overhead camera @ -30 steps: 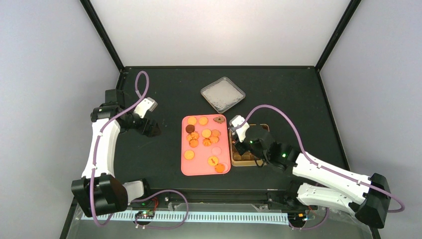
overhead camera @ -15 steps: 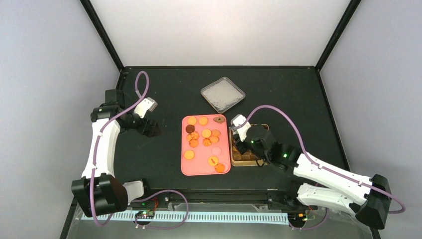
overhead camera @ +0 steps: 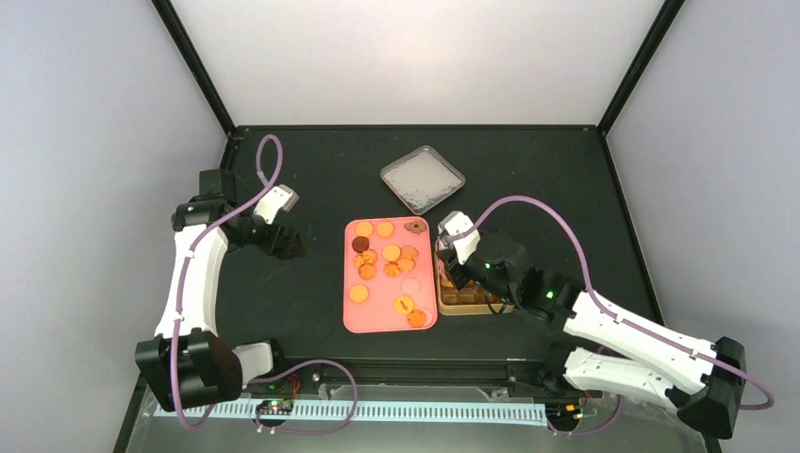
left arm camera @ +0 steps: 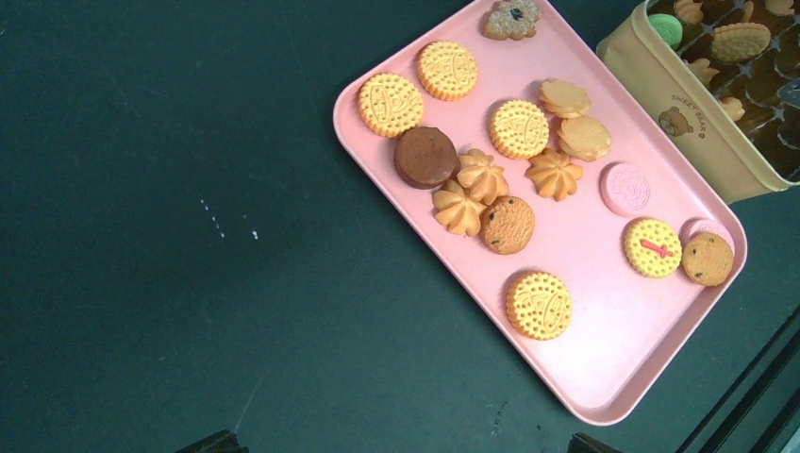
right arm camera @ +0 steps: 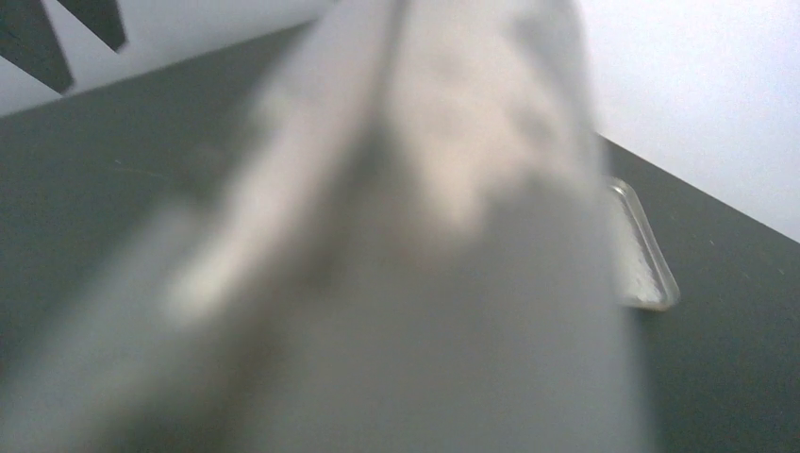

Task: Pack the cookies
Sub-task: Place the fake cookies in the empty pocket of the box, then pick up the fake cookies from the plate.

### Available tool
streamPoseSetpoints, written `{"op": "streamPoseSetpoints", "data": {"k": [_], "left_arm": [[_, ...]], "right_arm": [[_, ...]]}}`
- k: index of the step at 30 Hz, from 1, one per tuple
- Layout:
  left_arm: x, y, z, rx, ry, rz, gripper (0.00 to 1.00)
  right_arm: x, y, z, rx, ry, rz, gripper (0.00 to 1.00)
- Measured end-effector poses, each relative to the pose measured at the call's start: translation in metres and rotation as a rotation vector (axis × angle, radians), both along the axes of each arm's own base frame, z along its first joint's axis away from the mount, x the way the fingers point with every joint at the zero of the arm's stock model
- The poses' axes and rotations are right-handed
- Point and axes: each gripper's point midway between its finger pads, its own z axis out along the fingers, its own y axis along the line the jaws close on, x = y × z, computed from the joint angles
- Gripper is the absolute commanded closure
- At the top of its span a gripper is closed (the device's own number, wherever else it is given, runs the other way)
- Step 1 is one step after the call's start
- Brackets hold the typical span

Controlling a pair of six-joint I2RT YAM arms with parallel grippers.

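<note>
Several cookies [overhead camera: 385, 264], mostly orange-golden with a dark brown one [left arm camera: 425, 156] and pale pink ones, lie on a pink tray [overhead camera: 377, 319]. A yellow tin [overhead camera: 470, 302] stands right of the tray with more cookies [left arm camera: 741, 41] inside, one of them green [left arm camera: 666, 28]. My right gripper [overhead camera: 458, 272] hovers over the tin's left part. A blurred metal strip, the tongs [right arm camera: 425, 236], fills the right wrist view and hides the fingers. My left gripper [overhead camera: 283, 243] is open over bare table left of the tray, its fingertips [left arm camera: 217, 442] just showing.
A square metal lid [overhead camera: 423, 178] lies upside down behind the tray, its corner [right arm camera: 646, 274] visible past the tongs. Black posts mark the table's back corners. Purple cables loop over both arms.
The right arm has shifted slightly to the right over the tin. The left arm and the cookies on the tray have not moved.
</note>
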Motion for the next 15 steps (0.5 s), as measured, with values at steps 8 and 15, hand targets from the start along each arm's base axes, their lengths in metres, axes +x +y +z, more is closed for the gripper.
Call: {"op": "streamPoseSetpoints", "data": {"k": [8, 15], "left_arm": [[0.000, 0.001, 0.000, 0.004, 0.001, 0.002, 0.06], [0.000, 0.004, -0.002, 0.026, 0.004, 0.011, 0.06]], "right_arm": [[-0.004, 0.054, 0.028, 0.074, 0.012, 0.146, 0.74], [-0.035, 0.100, -0.013, 0.023, 0.094, 0.277, 0.73]]}}
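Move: The yellow cookie with the red mark, which I seem to be after with the tongs in my right hand, lies about 10 cm to my right hand's left, 8 cm back and 23 cm below. The chip cookie is some 7 cm left and 11 cm back, the plain pink cookie 8 cm left and 4 cm back; the box's middle is 7 cm right, 2 cm back. From my left hand the yellow cookie is roughly 24 cm right, 12 cm back. Still gripping the tongs, I lift my right hand nearly 3 cm to bring them up off the box, swing about 10 cm left over the tray's near right part, then sink some 4 cm while drawing back 3 to 4 cm towards the yellow cookie. My wrist turns roughly 15 degrees counter-clockwise, and my fingers keep their opening. ##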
